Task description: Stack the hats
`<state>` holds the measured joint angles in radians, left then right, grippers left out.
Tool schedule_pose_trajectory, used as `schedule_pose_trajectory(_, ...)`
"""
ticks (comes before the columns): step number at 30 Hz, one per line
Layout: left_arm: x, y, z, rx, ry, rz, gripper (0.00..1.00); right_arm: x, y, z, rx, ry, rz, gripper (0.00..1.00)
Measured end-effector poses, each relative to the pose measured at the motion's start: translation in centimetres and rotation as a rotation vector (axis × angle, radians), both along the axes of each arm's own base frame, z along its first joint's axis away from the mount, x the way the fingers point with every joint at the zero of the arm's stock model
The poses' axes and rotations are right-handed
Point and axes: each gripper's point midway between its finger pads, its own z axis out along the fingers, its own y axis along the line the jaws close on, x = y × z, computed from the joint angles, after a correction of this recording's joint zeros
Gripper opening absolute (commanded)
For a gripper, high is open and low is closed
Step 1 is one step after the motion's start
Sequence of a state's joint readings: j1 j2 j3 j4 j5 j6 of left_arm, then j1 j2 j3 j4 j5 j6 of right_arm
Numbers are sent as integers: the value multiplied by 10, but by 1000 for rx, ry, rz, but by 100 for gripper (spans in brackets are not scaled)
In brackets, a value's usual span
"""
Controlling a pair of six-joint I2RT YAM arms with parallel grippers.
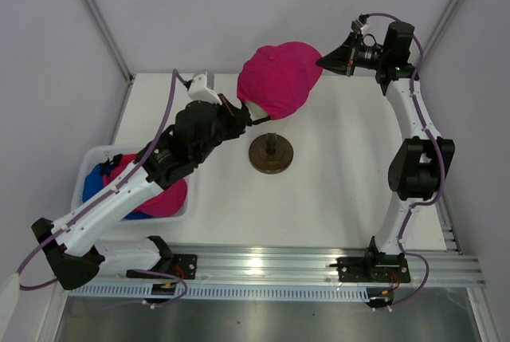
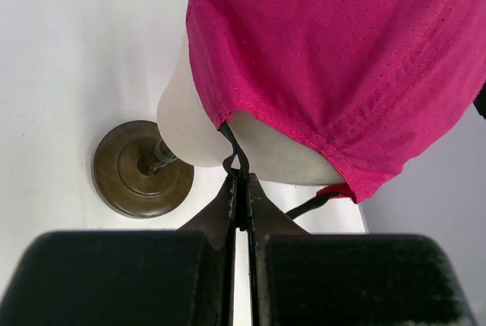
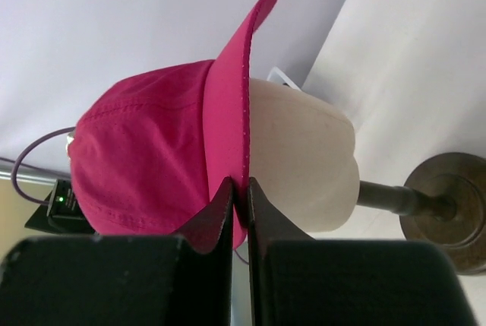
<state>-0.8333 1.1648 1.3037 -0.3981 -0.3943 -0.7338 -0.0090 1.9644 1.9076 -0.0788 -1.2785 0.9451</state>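
Observation:
A magenta-pink hat [image 1: 279, 77] sits on the cream mannequin head [image 2: 190, 125]. My left gripper [image 2: 241, 179] is shut on the black strap [image 2: 231, 147] at the hat's rear edge. In the top view the left gripper [image 1: 249, 119] is just left of the head. My right gripper [image 3: 240, 186] is shut on the hat's brim [image 3: 231, 98], at the far right side of the hat [image 3: 144, 151]. From above, the right gripper [image 1: 328, 61] shows at the brim's tip. More hats lie in the basket, a pink one [image 1: 165, 198] and a blue one [image 1: 99, 179], partly hidden by the left arm.
The white mesh basket [image 1: 89, 155] stands at the table's left edge under the left arm. The head rests on a thin post over a round brown base [image 1: 271, 154] at mid-table. Pale walls close in behind and on both sides.

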Motion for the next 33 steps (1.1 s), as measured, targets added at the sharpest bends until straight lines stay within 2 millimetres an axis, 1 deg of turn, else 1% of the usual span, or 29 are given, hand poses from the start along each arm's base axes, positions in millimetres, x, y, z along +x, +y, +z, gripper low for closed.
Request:
schedule_pose_trajectory(4,2,3,-9,-2,19,30,1,-5,0,-14,-21,29,-33,0)
schedule_pose_trajectory(7,9,11,-13,-3,33,57,1,-14,-2,-19,-34,44,-71,0)
schedule_pose_trajectory(14,42,46,-13,-33,42,111,1,-46,-6,-12,-71,8,-159,0)
schedule_pose_trajectory(17,62,54,-18,-28,64,105,1,-59,-2,-13,-83,7,-184,0)
schedule_pose_trajectory(19,78,54,-25,-14,84,89,1,-69,4,-14,-92,9,-202,0)
schedule_pose_trajectory(22,101,52,-29,16,100,70,1,-81,10,-16,-109,3,-243,0)
schedule_pose_trajectory(27,145,58,-25,41,104,68,1,-103,23,-20,-136,-6,-324,0)
schedule_pose_trajectory(30,163,61,-21,44,101,57,1,-120,34,-20,-144,-11,-356,0)
schedule_pose_trajectory(33,176,62,-16,41,98,35,1,-133,45,-13,-153,-36,-392,0)
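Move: The left hand has the pink hat's rear strap and the right its brim. The hat's crown is about 10 cm ahead, 8 right and 4 above the left hand; 7 back, 11 left and 4 above the right. The head it covers is 9 ahead, 6 right and 3 below the left hand; 7 back, 13 left and 3 below the right. Its stand base lies under it, 33 cm below both hands. Both hands keep their shut grips and swing the hat clockwise around the head: the left carries the rear strap about 18 cm forward and some 6 cm left past the head's left side, after a small dip. Meanwhile the right draws the brim about 13 cm back on the other side, easing some 4 cm left late on, its wrist turning clockwise by roughly 20 degrees. ##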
